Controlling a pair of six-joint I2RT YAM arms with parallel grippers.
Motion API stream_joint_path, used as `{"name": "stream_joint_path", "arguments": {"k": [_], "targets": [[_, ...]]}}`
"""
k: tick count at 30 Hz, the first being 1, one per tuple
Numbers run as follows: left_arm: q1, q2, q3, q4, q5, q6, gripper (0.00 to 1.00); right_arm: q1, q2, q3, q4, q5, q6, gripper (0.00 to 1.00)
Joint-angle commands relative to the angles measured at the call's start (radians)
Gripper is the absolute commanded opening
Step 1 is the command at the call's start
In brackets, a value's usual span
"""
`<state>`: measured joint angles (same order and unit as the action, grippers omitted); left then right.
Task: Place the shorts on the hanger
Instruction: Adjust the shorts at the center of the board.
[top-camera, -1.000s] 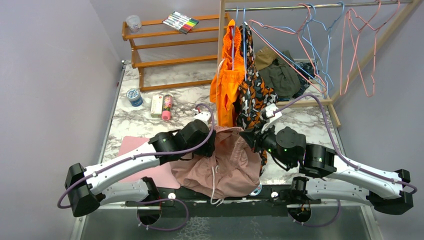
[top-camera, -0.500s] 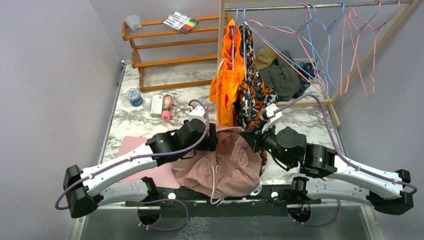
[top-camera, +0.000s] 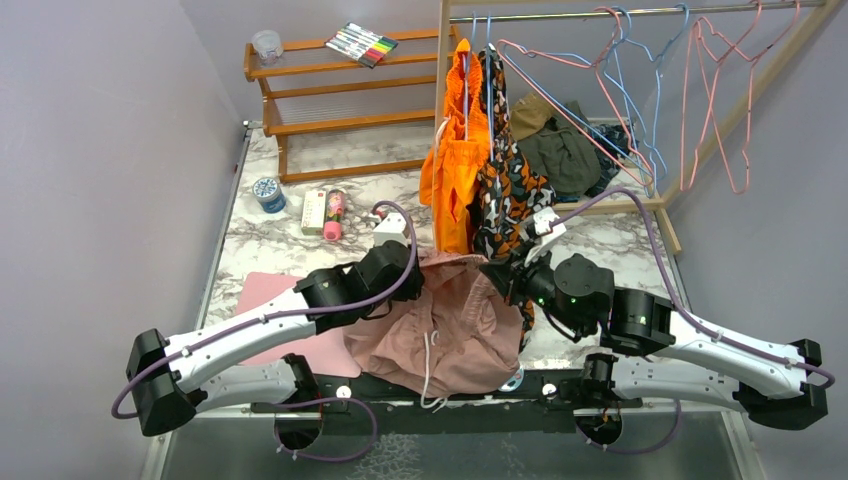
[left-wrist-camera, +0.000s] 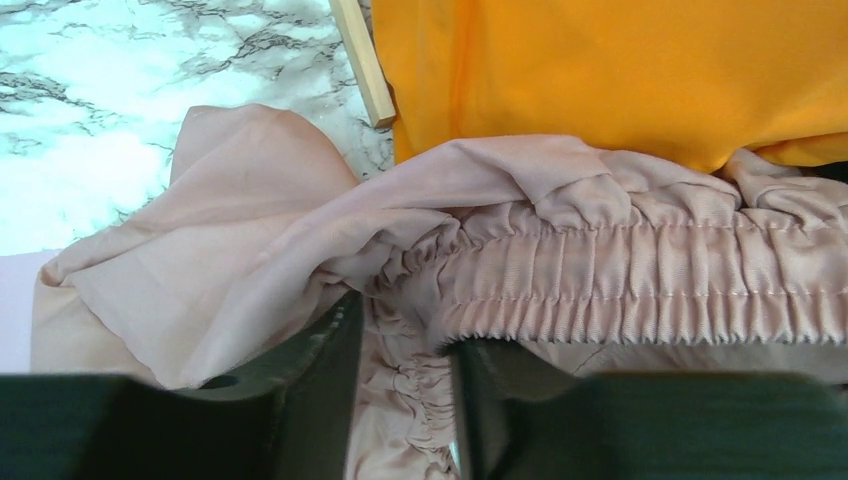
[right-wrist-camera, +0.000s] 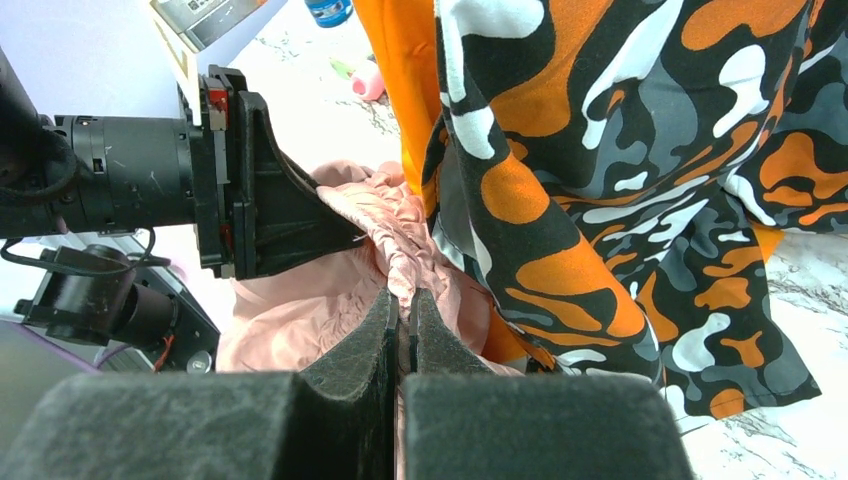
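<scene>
The dusty-pink shorts (top-camera: 450, 325) lie bunched at the table's near edge, their gathered waistband lifted between both grippers. My left gripper (top-camera: 410, 272) is closing on the waistband's left part; in the left wrist view its fingers (left-wrist-camera: 405, 330) stand a little apart with bunched elastic (left-wrist-camera: 600, 270) between them. My right gripper (top-camera: 497, 275) is shut on the waistband's right part, its pads pressed together on pink fabric (right-wrist-camera: 404, 300). Thin pink wire hangers hang on the rail; one (top-camera: 565, 112) slants to the right of the garments, others (top-camera: 722, 100) hang at the far right.
A plain orange garment (top-camera: 450, 170) and a camouflage garment (top-camera: 512, 190) hang just behind the grippers. Light-blue hangers (top-camera: 640, 95) share the rail (top-camera: 600, 13). An olive clothes pile (top-camera: 560, 150), a wooden shelf (top-camera: 330, 100), a blue tin (top-camera: 268, 192), a pink bottle (top-camera: 335, 215) and a pink mat (top-camera: 285, 320) are there too.
My left gripper has barely shifted and is closing on its part of the waistband. The right arm has not moved.
</scene>
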<state>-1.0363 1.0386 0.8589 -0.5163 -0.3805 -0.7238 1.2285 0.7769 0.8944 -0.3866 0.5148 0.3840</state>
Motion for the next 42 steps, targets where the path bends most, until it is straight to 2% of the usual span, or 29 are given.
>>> {"name": "stream_joint_path", "arguments": {"k": [1, 6, 7, 19, 27, 32, 37, 42], "targets": [[-0.005, -0.024, -0.021, 0.016, -0.052, 0.001, 0.31, 0.002, -0.018, -0.002, 0.002, 0.0, 0.01, 0.01], [-0.005, -0.071, -0.005, -0.021, -0.094, 0.028, 0.02, 0.002, -0.022, 0.002, -0.007, -0.055, -0.023, 0.01], [-0.005, -0.079, 0.003, -0.034, -0.104, 0.035, 0.0, 0.002, -0.021, 0.003, -0.008, -0.069, -0.031, 0.01], [-0.005, -0.204, 0.133, -0.216, -0.216, 0.067, 0.0, 0.002, -0.004, -0.015, 0.027, -0.233, -0.098, 0.04], [-0.005, -0.288, 0.176, -0.237, -0.217, 0.065, 0.0, 0.002, 0.053, 0.024, 0.103, -0.392, -0.101, 0.16], [-0.005, -0.322, 0.186, -0.241, -0.221, 0.065, 0.0, 0.002, 0.09, 0.047, 0.1, -0.37, -0.104, 0.18], [-0.004, -0.339, 0.192, -0.26, -0.244, 0.066, 0.0, 0.002, 0.064, 0.026, 0.035, -0.314, -0.088, 0.4], [-0.005, -0.28, 0.214, -0.269, -0.269, 0.078, 0.0, 0.002, 0.022, 0.025, -0.056, -0.296, -0.074, 0.55]]}}
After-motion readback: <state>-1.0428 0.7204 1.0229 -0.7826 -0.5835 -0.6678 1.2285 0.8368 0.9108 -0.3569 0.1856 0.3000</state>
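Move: Right between the half-open left fingers lies the left end of the shorts' waistband, barely 1 cm ahead and 1 cm below. The orange shorts' hem hangs some 8 cm ahead of that hand and 7 cm to its right, roughly level, and the pink clipboard lies about 24 cm left, level fore and aft, 15 cm below. From the right hand, already pinching the waistband's other end, that left end is about 12 cm left, 1 cm ahead and 10 cm lower. Closing on the waistband's left end, the left fingers pinch it, then lift it about 11 cm while drawing it some 8 cm left, the fingertips tipping up a little. The right hand eases back about 4 cm and about as far left towards the left hand, turning some 20 degrees counter-clockwise, and opens halfway to let go of its end. ##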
